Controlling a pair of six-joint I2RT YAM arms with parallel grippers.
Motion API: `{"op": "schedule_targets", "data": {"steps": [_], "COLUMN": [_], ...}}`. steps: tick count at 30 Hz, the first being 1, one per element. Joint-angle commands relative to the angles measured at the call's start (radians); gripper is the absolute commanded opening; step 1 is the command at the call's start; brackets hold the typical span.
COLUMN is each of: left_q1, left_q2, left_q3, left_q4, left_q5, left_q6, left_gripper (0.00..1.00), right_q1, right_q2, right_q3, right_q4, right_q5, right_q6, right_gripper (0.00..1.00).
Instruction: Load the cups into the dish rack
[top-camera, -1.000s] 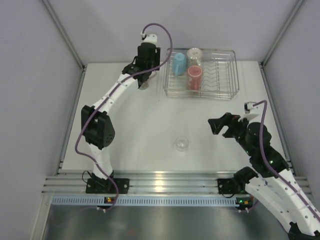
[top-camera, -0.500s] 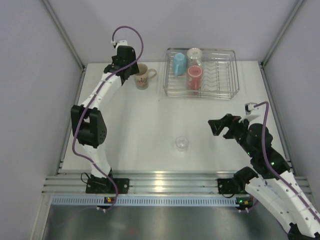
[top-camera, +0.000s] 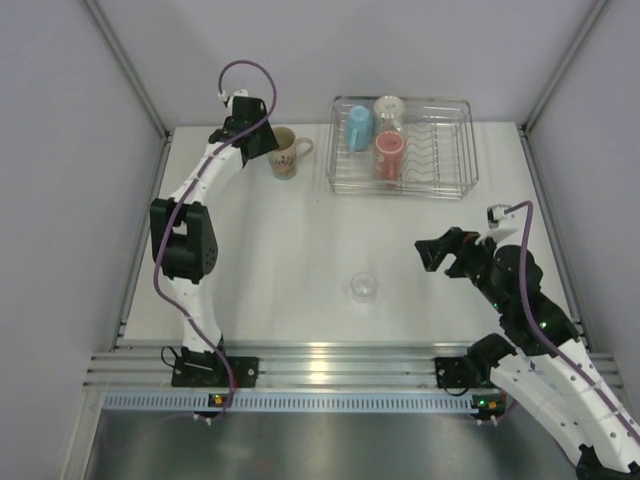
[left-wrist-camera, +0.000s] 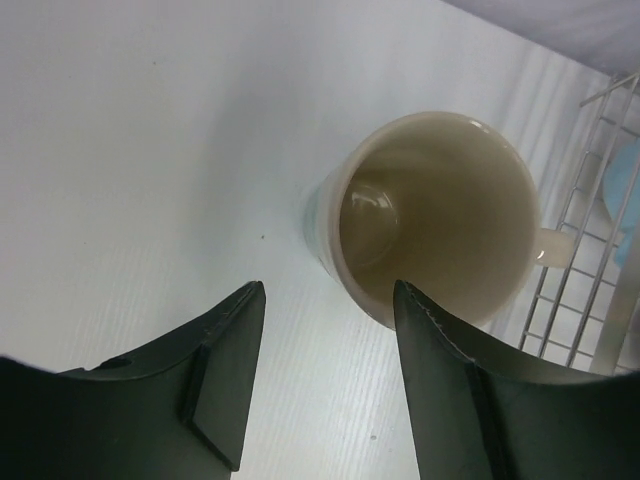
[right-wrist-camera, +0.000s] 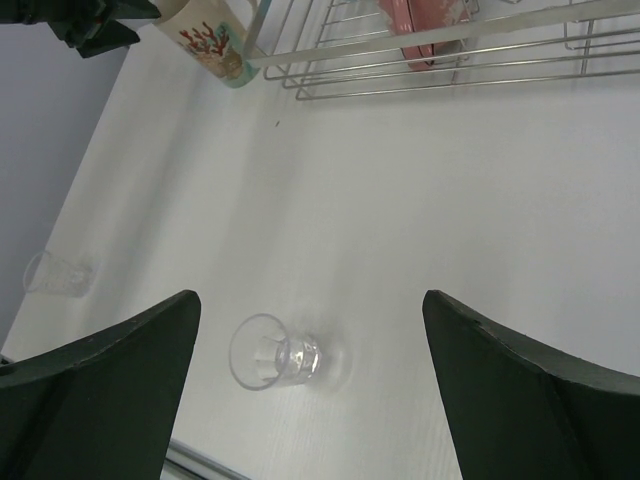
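A cream floral mug (top-camera: 287, 155) stands upright just left of the dish rack (top-camera: 440, 192). My left gripper (top-camera: 262, 140) is beside it on the left, open. In the left wrist view the mug (left-wrist-camera: 430, 215) sits just past the right fingertip, with nothing between the jaws of the left gripper (left-wrist-camera: 328, 290). The rack holds a light blue cup (top-camera: 358, 127), a red tumbler (top-camera: 388, 155) and a clear glass (top-camera: 388, 108). A small clear glass (top-camera: 363, 287) stands upright mid-table. My right gripper (top-camera: 435, 250) hovers open to its right, and the glass (right-wrist-camera: 275, 352) shows below its jaws.
Another small clear glass (right-wrist-camera: 58, 273) sits far left in the right wrist view. The plate-slot wires (top-camera: 435, 150) fill the rack's right half. Grey walls close in the table at the back and both sides.
My left arm has swung down and to the left from above the mug, which now stands uncovered beside the rack. The right arm has barely moved.
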Motion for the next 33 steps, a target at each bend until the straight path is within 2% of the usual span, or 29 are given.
{"op": "schedule_targets", "data": {"steps": [1, 8, 12, 15, 16, 19, 20, 23, 33], "left_q1": [-0.001, 0.0, 0.0, 0.006, 0.008, 0.013, 0.011, 0.011, 0.011], "left_q2": [0.033, 0.074, 0.096, 0.106, 0.102, 0.093, 0.086, 0.071, -0.056], "left_q3": [0.041, 0.052, 0.071, 0.073, 0.071, 0.064, 0.064, 0.059, -0.025], "left_q4": [-0.001, -0.001, -0.001, -0.001, -0.001, -0.001, -0.001, -0.001, -0.037], "left_q5": [0.042, 0.064, 0.064, 0.071, 0.071, 0.068, 0.068, 0.073, 0.12], "left_q6": [-0.04, -0.056, -0.036, -0.023, -0.02, 0.001, 0.009, 0.038, 0.099], "left_gripper": [0.6, 0.54, 0.45, 0.35, 0.28, 0.17, 0.09, 0.0, 0.0], "right_q1": [-0.009, -0.009, -0.007, -0.009, -0.007, -0.009, -0.007, -0.009, -0.009], "right_q2": [0.01, 0.017, 0.027, 0.025, 0.022, 0.019, 0.018, 0.03, 0.12], "right_q3": [0.055, 0.063, 0.063, 0.058, 0.058, 0.055, 0.055, 0.056, 0.087], "right_q4": [0.008, 0.009, 0.015, 0.011, 0.011, 0.006, 0.008, 0.012, 0.045], "right_q5": [-0.003, -0.005, -0.015, -0.015, -0.014, -0.009, -0.009, -0.017, -0.086], "right_q6": [-0.017, -0.018, -0.012, -0.01, -0.01, -0.013, -0.012, -0.01, -0.001], "right_gripper": [0.94, 0.94, 0.94, 0.94, 0.94, 0.94, 0.94, 0.94, 0.93]}}
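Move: The patterned mug stands upright with its middle about 4 cm to the right of the left hand, 2 cm ahead and roughly 7 cm lower, its handle pointing right towards the rack. From the same hand, the blue cup in the rack is some 23 cm right and 7 cm ahead, and the rack's middle about 34 cm right and 4 cm ahead. From the right hand, the mug lies around 33 cm ahead and 31 cm left. The half-open left hand sinks about 2.5 cm to the mug's rim, easing about 1 cm forward and 1 cm right, so that one finger is inside the mug and the other outside its left wall. The fingers then close almost fully and pinch the wall just at the rim, keeping hold as the hand draws back about 1 cm at nearly the same height and turns some 5 degrees clockwise. ##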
